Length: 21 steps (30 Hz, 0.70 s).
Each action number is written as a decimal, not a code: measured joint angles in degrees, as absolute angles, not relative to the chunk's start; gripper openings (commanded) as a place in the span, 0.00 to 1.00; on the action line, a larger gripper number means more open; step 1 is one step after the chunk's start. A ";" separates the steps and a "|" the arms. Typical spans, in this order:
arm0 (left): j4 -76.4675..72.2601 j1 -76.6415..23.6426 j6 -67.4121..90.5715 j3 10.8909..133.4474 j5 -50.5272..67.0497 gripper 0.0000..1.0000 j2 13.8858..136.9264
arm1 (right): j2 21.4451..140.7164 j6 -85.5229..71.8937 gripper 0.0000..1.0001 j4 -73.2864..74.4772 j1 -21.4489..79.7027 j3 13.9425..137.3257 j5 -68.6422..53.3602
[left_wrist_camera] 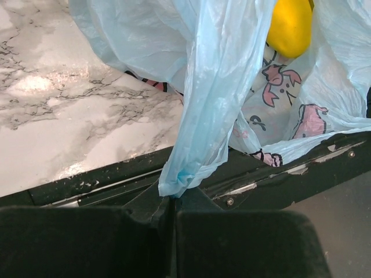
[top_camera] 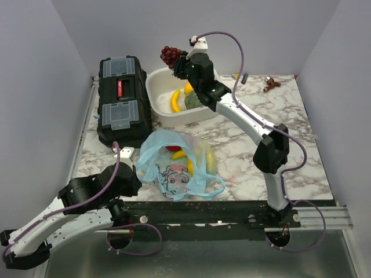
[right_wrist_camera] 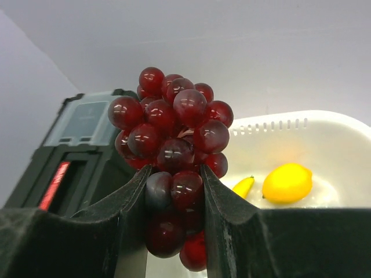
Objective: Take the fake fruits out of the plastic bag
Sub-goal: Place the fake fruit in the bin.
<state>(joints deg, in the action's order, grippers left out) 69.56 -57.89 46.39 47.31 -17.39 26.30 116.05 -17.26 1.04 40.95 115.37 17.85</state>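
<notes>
My right gripper [top_camera: 175,62] [right_wrist_camera: 174,174] is shut on a dark purple grape bunch [top_camera: 170,55] [right_wrist_camera: 174,121], holding it in the air over the far left rim of a white tub [top_camera: 156,98]. The light-blue plastic bag [top_camera: 174,168] with the cartoon girl face lies at the table's near edge. Through it show a red piece [top_camera: 173,149] and yellow bananas [top_camera: 210,157]. My left gripper [top_camera: 135,174] [left_wrist_camera: 172,197] is shut on a bunched strip of the bag [left_wrist_camera: 203,116] at its left side. A yellow fruit [left_wrist_camera: 290,26] shows inside the bag.
The tub [right_wrist_camera: 324,139] holds a banana [top_camera: 175,99] [right_wrist_camera: 243,186], a lemon [top_camera: 188,88] [right_wrist_camera: 287,182] and a dull-green melon [top_camera: 193,102]. A black toolbox [top_camera: 120,98] [right_wrist_camera: 75,156] stands left of it. A small brown object [top_camera: 271,84] lies far right. A black rail [top_camera: 232,211] runs along the near edge.
</notes>
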 measured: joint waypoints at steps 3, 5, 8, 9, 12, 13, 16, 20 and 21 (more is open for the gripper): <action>69.56 -57.89 46.41 47.31 -17.39 0.00 25.89 | 122.32 -16.51 0.01 1.02 39.83 119.96 17.65; 69.54 -57.89 46.41 47.31 -17.39 0.00 25.80 | 126.48 -15.88 0.01 1.21 39.55 122.78 17.61; 69.54 -57.89 46.41 47.31 -17.39 0.00 25.80 | 131.57 -14.90 0.00 1.65 39.64 125.34 17.45; 69.54 -57.89 46.44 47.31 -17.41 0.00 25.80 | 132.99 -14.76 0.01 1.78 39.68 125.80 17.21; 69.56 -57.89 46.48 47.31 -17.41 0.00 25.85 | 136.77 -14.61 0.01 2.61 39.68 126.58 16.49; 69.54 -57.89 46.54 47.31 -17.43 0.00 25.87 | 137.95 -14.63 0.01 2.96 39.68 126.67 16.08; 69.56 -57.89 46.57 47.31 -17.43 0.00 26.02 | 141.49 -14.66 0.01 3.42 39.68 127.79 14.87; 69.56 -57.89 46.59 47.31 -17.43 0.00 26.24 | 146.82 -14.66 0.01 4.49 39.68 132.25 12.93; 69.56 -57.89 46.57 47.31 -17.43 0.00 26.28 | 147.94 -14.59 0.03 4.56 39.68 133.23 12.47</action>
<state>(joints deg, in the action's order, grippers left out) 69.56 -57.89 46.57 47.31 -17.43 26.28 147.94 -14.59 4.56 39.68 133.23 12.47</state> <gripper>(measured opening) 0.003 0.360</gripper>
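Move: The right hand holds the grapes up high near the bin, whose middle lies about 8 cm ahead, 1 cm to its right and some 30 cm below. In the bin, the banana is roughly 5 cm ahead, 2 cm left, and the lemon 11 cm ahead, 4 cm right, both about 33 cm down; the black toolbox stands some 22 cm left, 4 cm ahead and 28 cm down. From the left hand, the bin is about 46 cm ahead, 16 cm right, 10 cm lower. Down, some 23 cm, the right hand takes the grapes into the left part of the bin, beside the banana, first easing forward about 7 cm and drifting 6 cm left on the way. Its fingers, level at first, tip downward by nearly 20 degrees and keep their grip on the bunch, slowing at the end. ##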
